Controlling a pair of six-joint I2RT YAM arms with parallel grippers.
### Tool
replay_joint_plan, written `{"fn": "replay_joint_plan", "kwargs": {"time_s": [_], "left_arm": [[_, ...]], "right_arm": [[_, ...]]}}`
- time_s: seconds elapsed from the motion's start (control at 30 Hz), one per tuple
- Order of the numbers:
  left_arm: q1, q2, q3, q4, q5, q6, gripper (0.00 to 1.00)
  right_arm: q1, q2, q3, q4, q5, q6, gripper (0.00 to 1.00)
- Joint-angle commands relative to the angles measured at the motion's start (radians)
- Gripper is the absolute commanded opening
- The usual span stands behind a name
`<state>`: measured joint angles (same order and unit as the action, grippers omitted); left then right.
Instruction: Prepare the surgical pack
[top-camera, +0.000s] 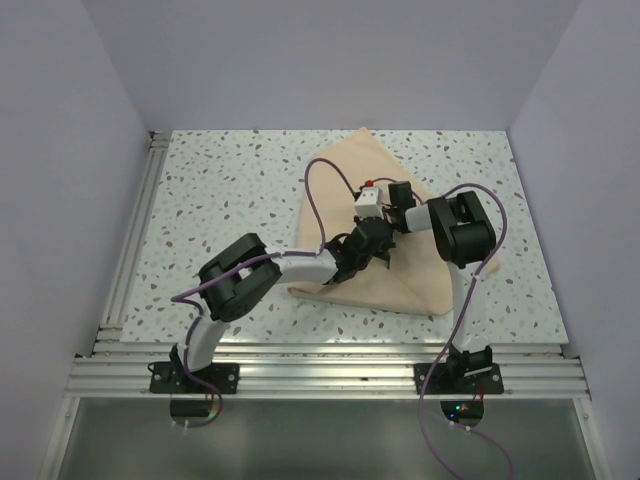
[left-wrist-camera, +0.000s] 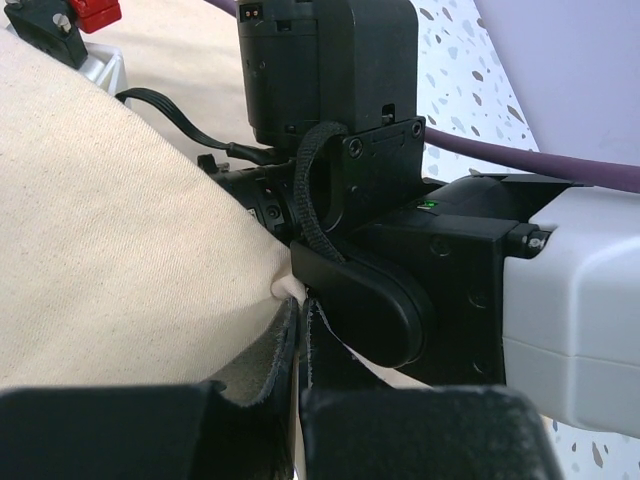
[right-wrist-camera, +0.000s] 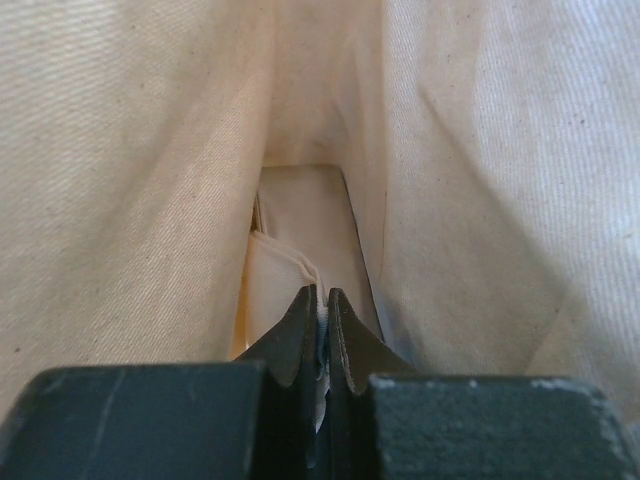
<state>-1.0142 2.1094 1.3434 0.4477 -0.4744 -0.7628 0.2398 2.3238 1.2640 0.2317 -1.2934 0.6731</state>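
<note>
The tan cloth (top-camera: 400, 270) of the surgical pack lies folded over on the speckled table, with both grippers meeting above its middle. My left gripper (top-camera: 366, 247) is shut on a pinch of the cloth's edge (left-wrist-camera: 285, 288); in the left wrist view its jaws (left-wrist-camera: 300, 330) press together on the fabric, right against the black body of the right gripper (left-wrist-camera: 380, 300). My right gripper (top-camera: 380, 224) is shut on a hemmed cloth fold (right-wrist-camera: 290, 262), its fingertips (right-wrist-camera: 322, 302) closed with fabric between them. Cloth walls fill the right wrist view around a pale rectangular shape (right-wrist-camera: 305, 205). Tray, sachets and instruments are hidden.
An aluminium rail (top-camera: 135, 235) runs along the table's left side and another rail (top-camera: 330, 372) crosses the near edge by the arm bases. Purple cables (top-camera: 325, 180) loop over the cloth. Speckled tabletop (top-camera: 230, 190) lies bare left of the cloth.
</note>
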Motion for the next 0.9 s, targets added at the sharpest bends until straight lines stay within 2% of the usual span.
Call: {"fn": "replay_joint_plan", "kwargs": {"time_s": [0.0, 0.1, 0.2, 0.23, 0.33, 0.47, 0.7, 0.87], "left_arm": [[-0.067, -0.039, 0.033, 0.21, 0.174, -0.026, 0.0], [-0.067, -0.045, 0.03, 0.207, 0.189, -0.021, 0.05], [-0.066, -0.072, 0.028, 0.154, 0.168, -0.012, 0.23], [-0.066, -0.08, 0.025, 0.143, 0.157, -0.01, 0.34], [-0.064, -0.112, 0.004, 0.128, 0.135, 0.0, 0.5], [-0.064, -0.127, 0.003, 0.126, 0.16, 0.023, 0.56], [-0.064, -0.187, 0.014, 0.086, 0.201, 0.056, 0.59], [-0.066, -0.264, 0.0, -0.11, 0.143, 0.053, 0.59]], "right_arm": [[0.029, 0.12, -0.041, -0.109, 0.16, -0.098, 0.0], [0.03, 0.114, -0.037, -0.118, 0.161, -0.099, 0.0], [0.029, 0.098, -0.025, -0.149, 0.171, -0.115, 0.0], [0.029, 0.094, -0.022, -0.157, 0.174, -0.116, 0.0], [0.029, 0.086, -0.002, -0.181, 0.175, -0.118, 0.0], [0.029, 0.083, 0.011, -0.196, 0.177, -0.118, 0.0], [0.027, 0.086, 0.021, -0.204, 0.175, -0.121, 0.0], [0.027, 0.086, 0.026, -0.21, 0.181, -0.124, 0.0]]}}
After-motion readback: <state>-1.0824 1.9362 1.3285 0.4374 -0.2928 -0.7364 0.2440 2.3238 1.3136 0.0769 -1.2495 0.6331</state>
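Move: Between the left fingers, shut, is the edge of the cloth, right at the hand point. The right gripper's body is about 5 cm straight ahead of it at much the same height, and the tray's middle lies roughly 9 cm back, 9 cm to the left and 8 cm lower. The right hand already pinches a tucked cloth corner; from it the left-held edge is some 13 cm to the right, level forward, and about 7 cm up. Opening to a little over half, the left fingers let go of the cloth edge as the hand dips about a centimetre, then draws back some 6 cm and right a few, rising about 9 cm clear, away from the right gripper's body and turning some 15 degrees clockwise. The right hand stays put under the fold, still pinching its corner. ##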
